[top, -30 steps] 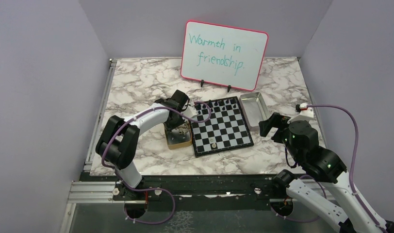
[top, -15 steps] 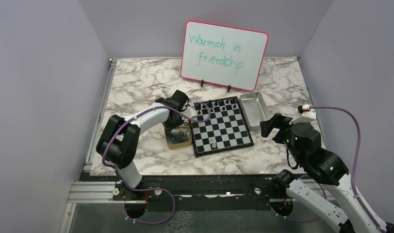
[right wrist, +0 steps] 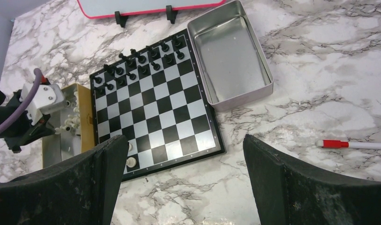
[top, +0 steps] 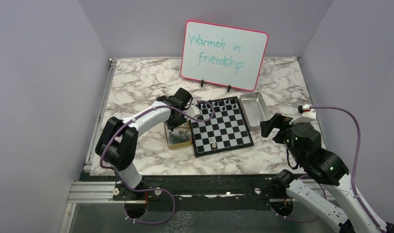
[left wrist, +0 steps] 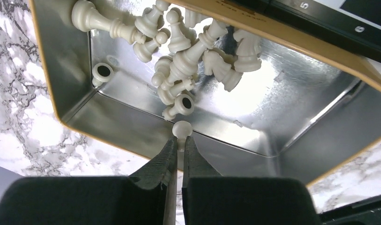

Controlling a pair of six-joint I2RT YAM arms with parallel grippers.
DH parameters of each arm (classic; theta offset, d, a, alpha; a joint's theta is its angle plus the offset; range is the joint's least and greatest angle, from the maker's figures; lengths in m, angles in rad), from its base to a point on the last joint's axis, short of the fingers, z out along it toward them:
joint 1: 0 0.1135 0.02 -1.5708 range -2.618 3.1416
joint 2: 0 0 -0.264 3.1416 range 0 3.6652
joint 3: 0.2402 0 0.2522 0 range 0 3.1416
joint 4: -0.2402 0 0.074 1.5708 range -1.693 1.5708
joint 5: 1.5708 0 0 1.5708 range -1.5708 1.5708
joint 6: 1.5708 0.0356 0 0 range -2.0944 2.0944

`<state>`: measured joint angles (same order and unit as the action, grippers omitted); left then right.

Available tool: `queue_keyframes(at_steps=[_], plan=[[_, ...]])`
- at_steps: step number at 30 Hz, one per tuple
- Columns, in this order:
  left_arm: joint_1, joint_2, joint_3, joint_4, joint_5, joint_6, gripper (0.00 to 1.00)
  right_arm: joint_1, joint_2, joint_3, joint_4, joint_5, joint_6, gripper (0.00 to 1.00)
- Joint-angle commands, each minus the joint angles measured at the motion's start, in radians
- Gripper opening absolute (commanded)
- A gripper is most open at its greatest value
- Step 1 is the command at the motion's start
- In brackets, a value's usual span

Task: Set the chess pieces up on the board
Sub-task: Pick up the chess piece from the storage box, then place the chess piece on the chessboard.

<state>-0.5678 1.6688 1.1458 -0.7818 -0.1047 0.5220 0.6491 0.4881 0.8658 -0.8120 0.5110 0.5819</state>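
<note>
The tan box (left wrist: pixel 44 70) holds a heap of cream chess pieces (left wrist: pixel 188 61). My left gripper (left wrist: pixel 179 140) hovers over the box's left wall, shut on a cream pawn (left wrist: pixel 182 128) whose round head sticks out past the fingertips. From above, the left gripper (top: pixel 177 121) is at the box (top: pixel 178 141), just left of the board (top: pixel 221 127). Several black pieces (right wrist: pixel 141 61) stand in the board's (right wrist: pixel 156 112) far rows, and two cream pieces (right wrist: pixel 131 161) stand at its near left corner. My right gripper (right wrist: pixel 185 140) hangs open and empty above the table, right of the board.
An empty silver tray (right wrist: pixel 231 56) lies against the board's right edge. A whiteboard (top: pixel 224 48) with a pink frame stands behind the board. A red-capped marker (right wrist: pixel 353 144) lies on the marble at the right.
My left jaws have closed on the cream pawn over the box. The right arm shifted slightly to the right and then held still.
</note>
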Motion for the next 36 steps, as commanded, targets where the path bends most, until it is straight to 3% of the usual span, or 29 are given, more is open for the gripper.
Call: queue_keyframes(at_steps=[1,13,19,36], plan=[[-0.008,-0.084,0.045,-0.05,0.049,-0.042,0.04,0.009,0.01,-0.007,0.006,0.021,-0.005,0.98],[-0.033,-0.185,0.092,-0.059,0.203,-0.123,0.06,0.008,0.01,0.004,-0.016,0.03,0.006,0.98],[-0.039,-0.124,0.15,-0.056,0.212,-0.246,0.06,0.008,0.011,0.005,-0.016,0.024,0.013,0.98],[-0.291,0.084,0.279,0.004,0.128,-0.42,0.04,0.008,-0.034,0.017,-0.032,0.034,0.021,0.97]])
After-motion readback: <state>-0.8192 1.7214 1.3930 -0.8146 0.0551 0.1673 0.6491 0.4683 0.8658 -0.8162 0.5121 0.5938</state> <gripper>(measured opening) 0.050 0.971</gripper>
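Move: A white pawn is already pinched in the left fingertips. The placed white pawn on the chessboard's near-left part, where it is being taken, stands about 22 cm right, 5 cm back and 3 cm lower; the placed white piece is about 23 cm right and 8 cm back. The pile of white pieces in the storage box lies some 6 cm right, 1 cm ahead, 4 cm below. From the right hand, the placed pawn is roughly 27 cm left, 4 cm ahead, 22 cm below. The held white pawn is carried up about 7 cm and rightward by the left hand, clear of the storage box, then on right over the box towards the placed pawn, easing back and sinking 2 cm late on; some 14 cm rightward in all. The wrist tilts nearly 20 degrees, pointing the fingertips down and to the right, while the fingers keep their pinch. ##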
